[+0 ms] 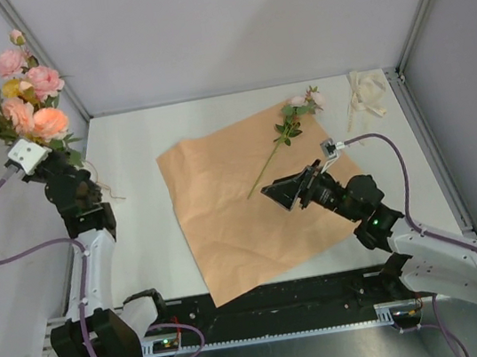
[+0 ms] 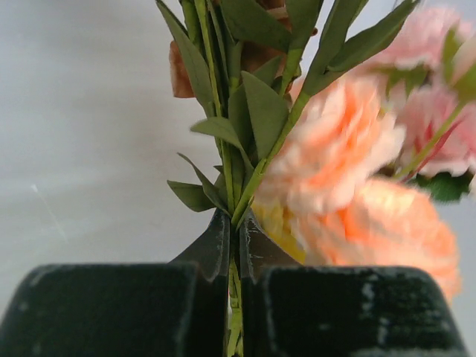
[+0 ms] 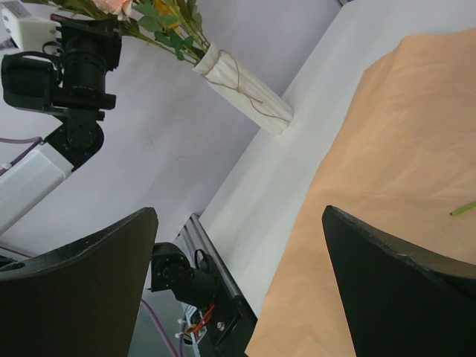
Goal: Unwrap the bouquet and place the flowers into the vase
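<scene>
My left gripper [image 2: 236,223] is shut on the thin green stems of the rust blooms [image 1: 23,89], held high at the far left beside pink, peach and yellow ones that stand in the vase. The cream ribbed vase [image 3: 242,88] stands below those blooms, with leafy stems standing in it; in the top view the left arm hides it. A single pink-bloomed flower [image 1: 289,126] lies on the flat peach-orange paper [image 1: 244,214]. My right gripper [image 1: 290,190] hovers open over the paper, near that stem's lower end, with nothing between its fingers [image 3: 89,282].
The cream ribbon [image 1: 365,97] lies loose at the table's back right corner. Grey walls close in the table on the left, back and right. A black rail [image 1: 276,312] runs along the near edge between the arm bases.
</scene>
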Controlling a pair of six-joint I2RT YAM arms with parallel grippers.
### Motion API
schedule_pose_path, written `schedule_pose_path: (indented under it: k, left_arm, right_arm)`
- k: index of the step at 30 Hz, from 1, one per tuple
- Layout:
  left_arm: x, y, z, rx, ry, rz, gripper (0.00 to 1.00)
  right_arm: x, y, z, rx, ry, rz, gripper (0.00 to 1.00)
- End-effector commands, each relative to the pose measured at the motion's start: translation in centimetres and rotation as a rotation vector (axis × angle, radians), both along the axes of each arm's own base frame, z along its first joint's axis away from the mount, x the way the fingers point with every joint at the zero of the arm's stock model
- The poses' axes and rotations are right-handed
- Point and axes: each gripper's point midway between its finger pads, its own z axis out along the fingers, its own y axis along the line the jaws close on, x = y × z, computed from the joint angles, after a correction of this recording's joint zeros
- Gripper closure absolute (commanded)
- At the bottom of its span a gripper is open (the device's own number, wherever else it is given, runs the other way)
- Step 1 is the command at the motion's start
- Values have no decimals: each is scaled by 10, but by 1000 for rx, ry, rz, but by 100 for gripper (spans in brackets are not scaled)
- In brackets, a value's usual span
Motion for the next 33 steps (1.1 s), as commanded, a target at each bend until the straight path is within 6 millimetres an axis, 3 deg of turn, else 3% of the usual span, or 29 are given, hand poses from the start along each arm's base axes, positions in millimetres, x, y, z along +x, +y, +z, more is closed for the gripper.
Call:
schedule_pose_path:
  k: [1,5,10,11,14,18,22,27,33]
  left_arm:
    - [11,-5,-32,-60,-19,-76,100]
    - [22,-2,-67,-95,51,-76,100]
    - [26,0,-85,-108,94,-64,98]
    - [27,-1,-86,-107,103,-70,93]
    - [33,-8,-93,-105,162,-120,60]
    - [19,-13,-91,-148,148,-134,27]
    - [6,-22,-79,-147,122,-172,10]
    - [-12,-32,-60,-124,85,-208,1]
    - [-36,-53,-35,-94,31,-300,1]
  right_arm:
    - [3,2,8,28,-35,6,1]
    - [3,5,5,31,-20,21,1]
    - [4,5,2,21,-14,21,1]
    - [4,4,1,19,-8,25,1]
    - [7,2,-3,11,20,19,1]
    - [11,-3,-9,-9,58,-12,1]
    - [14,-10,-12,-30,86,-55,1]
    - [15,-17,-14,-37,109,-90,1]
    - [17,-22,-22,-53,147,-116,1]
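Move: The left hand already grips the bunch of brown and pink flowers. The vase's middle lies about 7 cm ahead of this hand, level sideways and some 30 cm below. The peach wrapping paper lies about 50 cm to its right, level ahead, and the last flower about 60 cm right and 14 cm ahead, both on the table some 42 cm down. From the right hand the vase is about 17 cm ahead, 47 cm left and 14 cm lower. Left hand lowers the stems 10 cm into the vase, opens wide, backs off rising; right hand sinks 3 cm. ##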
